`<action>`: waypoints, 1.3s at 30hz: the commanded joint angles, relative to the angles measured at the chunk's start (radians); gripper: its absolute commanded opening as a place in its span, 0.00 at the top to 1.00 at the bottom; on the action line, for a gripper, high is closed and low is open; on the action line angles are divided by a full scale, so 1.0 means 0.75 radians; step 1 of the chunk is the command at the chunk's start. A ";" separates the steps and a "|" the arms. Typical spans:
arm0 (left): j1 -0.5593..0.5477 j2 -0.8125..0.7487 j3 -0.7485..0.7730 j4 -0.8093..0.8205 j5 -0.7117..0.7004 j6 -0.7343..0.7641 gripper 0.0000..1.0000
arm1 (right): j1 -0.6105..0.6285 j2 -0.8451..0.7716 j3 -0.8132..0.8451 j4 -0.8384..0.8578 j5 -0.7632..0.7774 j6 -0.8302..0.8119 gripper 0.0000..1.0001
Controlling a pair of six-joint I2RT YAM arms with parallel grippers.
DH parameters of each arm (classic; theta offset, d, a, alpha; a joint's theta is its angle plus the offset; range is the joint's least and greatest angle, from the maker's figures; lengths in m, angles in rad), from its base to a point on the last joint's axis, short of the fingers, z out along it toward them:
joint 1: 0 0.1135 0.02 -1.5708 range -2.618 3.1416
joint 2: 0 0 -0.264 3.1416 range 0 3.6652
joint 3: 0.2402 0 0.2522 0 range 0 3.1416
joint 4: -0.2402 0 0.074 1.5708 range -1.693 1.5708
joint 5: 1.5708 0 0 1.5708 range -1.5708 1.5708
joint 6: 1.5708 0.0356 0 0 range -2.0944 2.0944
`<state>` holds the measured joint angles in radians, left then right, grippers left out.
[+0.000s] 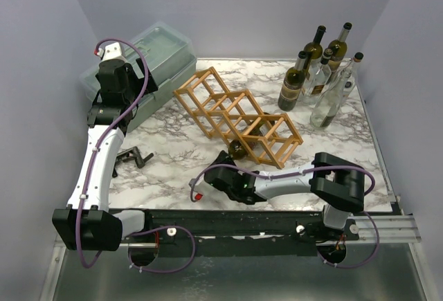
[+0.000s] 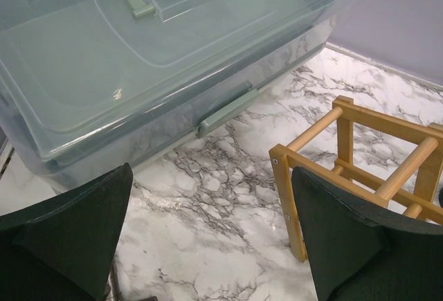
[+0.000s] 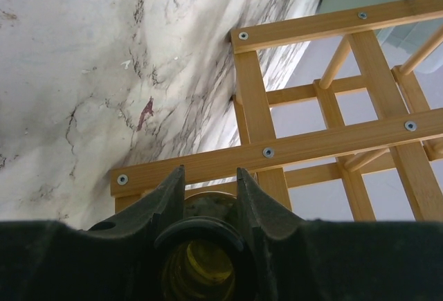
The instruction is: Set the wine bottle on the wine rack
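Observation:
The wine rack (image 1: 239, 114) is a light wooden lattice lying diagonally across the marble table. A dark green wine bottle (image 1: 237, 150) lies at the rack's near end, with its body in the lowest cell. My right gripper (image 1: 226, 163) is shut on the bottle's neck. In the right wrist view the bottle's open mouth (image 3: 203, 263) faces the camera between the fingers (image 3: 170, 201), with the rack's slats (image 3: 311, 145) just beyond. My left gripper (image 1: 111, 53) hangs open at the back left, over bare marble beside the rack's far end (image 2: 346, 152); its jaws (image 2: 211, 245) hold nothing.
Several upright bottles (image 1: 320, 73) stand at the back right corner. A translucent green lidded box (image 1: 149, 59) fills the back left and looms close in the left wrist view (image 2: 138, 59). A small black fixture (image 1: 135, 156) lies near the left arm.

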<state>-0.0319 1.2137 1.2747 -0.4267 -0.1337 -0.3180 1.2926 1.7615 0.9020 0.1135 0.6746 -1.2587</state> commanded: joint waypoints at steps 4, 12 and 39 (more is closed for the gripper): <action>0.012 0.006 -0.005 0.025 0.049 -0.014 0.01 | -0.008 -0.048 -0.038 0.090 0.037 -0.113 0.99; 0.012 0.006 -0.004 0.026 0.049 -0.015 0.01 | -0.008 -0.003 -0.066 0.132 0.036 -0.102 0.78; 0.013 0.014 0.000 0.022 0.059 -0.014 0.01 | 0.047 -0.416 -0.002 -0.371 -0.442 0.303 0.00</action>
<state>-0.0319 1.2140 1.2747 -0.4267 -0.1009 -0.3283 1.3140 1.5307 0.8482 -0.0067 0.4973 -1.1381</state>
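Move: My right hand holds the wine bottle by the neck. The bottle's middle is already in the wine rack's near lower cell, about 9 cm ahead and 8 cm to the right at nearly hand height. The rack's centre is some 12 cm ahead and 4 cm right. The nearest upright bottle stands roughly 22 cm ahead and 22 cm right. From my left hand, the held bottle is about 5 cm back, 37 cm right and 22 cm lower. With my right hand I ease the held neck down barely a centimetre and pause. Then I spread my fingers fully, letting go of the neck, and quickly pull away from bottle and rack, up about 4 cm and back about 3, while the wrist tilts some 15 degrees, fingertips tipping down and the hand's left side rising. ##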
